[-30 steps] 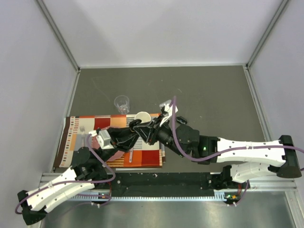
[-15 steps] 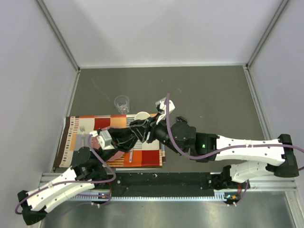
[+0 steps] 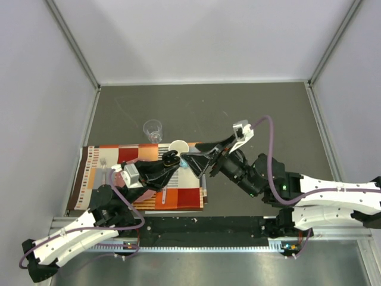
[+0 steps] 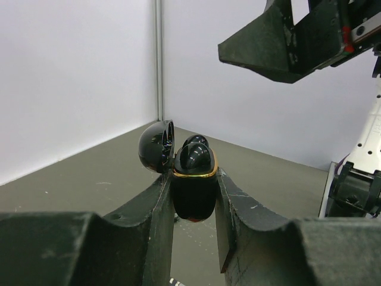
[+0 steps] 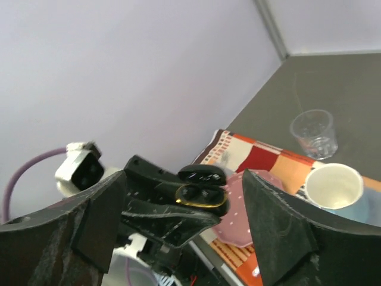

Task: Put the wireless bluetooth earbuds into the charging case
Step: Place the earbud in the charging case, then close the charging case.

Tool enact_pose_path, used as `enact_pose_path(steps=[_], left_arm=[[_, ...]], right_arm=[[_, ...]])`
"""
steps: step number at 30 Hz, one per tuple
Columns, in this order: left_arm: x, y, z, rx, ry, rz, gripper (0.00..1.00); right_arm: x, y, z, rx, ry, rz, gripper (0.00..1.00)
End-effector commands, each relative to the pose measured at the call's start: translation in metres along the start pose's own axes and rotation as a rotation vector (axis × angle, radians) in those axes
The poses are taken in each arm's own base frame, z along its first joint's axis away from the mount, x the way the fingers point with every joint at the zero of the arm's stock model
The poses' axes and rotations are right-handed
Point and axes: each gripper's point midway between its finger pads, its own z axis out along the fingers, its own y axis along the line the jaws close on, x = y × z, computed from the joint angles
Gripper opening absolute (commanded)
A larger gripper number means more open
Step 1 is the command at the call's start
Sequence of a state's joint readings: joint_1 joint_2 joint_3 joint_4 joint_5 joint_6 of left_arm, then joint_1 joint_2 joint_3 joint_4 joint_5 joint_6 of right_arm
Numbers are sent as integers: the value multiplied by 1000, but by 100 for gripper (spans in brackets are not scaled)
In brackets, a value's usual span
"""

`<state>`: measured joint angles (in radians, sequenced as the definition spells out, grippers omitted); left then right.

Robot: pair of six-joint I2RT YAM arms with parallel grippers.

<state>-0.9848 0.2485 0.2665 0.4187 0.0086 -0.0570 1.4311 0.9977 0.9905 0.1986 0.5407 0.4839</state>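
Observation:
My left gripper is shut on the black charging case, which it holds upright above the mat with the lid swung open. Glossy black earbuds sit inside the gold rim. The right wrist view also shows the case with two earbuds seated in it. My right gripper stands open just right of the case, with nothing between its fingers. In the left wrist view it hangs at the upper right. From above, the case shows at the left fingertips.
A white mug stands right behind the case. A clear plastic cup sits further back. A checked orange and red placemat lies under the left arm, with a pink dotted plate on it. Grey walls close in both sides.
My right gripper has opened and drawn back to the right, away from the case. The left gripper has kept still with the case in it.

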Motion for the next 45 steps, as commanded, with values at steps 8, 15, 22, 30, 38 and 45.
enact_pose_path(steps=[8,15,22,30,38,45], left_arm=[[-21,-6,3,28,-76,-12,0],[-23,-14,5,70,-66,-30,0],[-23,-27,7,141,-49,-32,0],[-21,-42,15,229,-16,-29,0],[-14,-47,19,255,8,-39,0],[-16,-47,20,256,1,-43,0]], right_arm=[[11,-85,-13,335,174,81,99],[47,-120,-12,372,414,362,99],[22,-89,0,150,313,361,99],[29,-79,7,111,405,304,99],[43,-69,11,69,455,314,99],[48,-67,12,66,458,311,99]])
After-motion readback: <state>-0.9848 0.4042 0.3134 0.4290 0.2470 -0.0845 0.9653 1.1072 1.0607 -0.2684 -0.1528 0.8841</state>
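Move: The open charging case is still pinched right at the left gripper's fingertips, its lid on the far side. From the empty right gripper, the case lies about 6 cm left, 1 cm ahead and 5 cm below. The mug stands on the mat some 14 cm ahead of the right gripper, 4 cm left and 24 cm down; the pink plate is roughly 7 cm ahead, 19 cm left and 29 cm down. Swing the empty right gripper forward and down, about 8 cm out and 11 cm lower, a little right at first, opening it fully and tipping its fingers some 30 degrees down; then ease it back and left to the far side of the case, close to the lid. Keep the left grip on the case and carry it about 4 cm right and 2.5 cm back. ##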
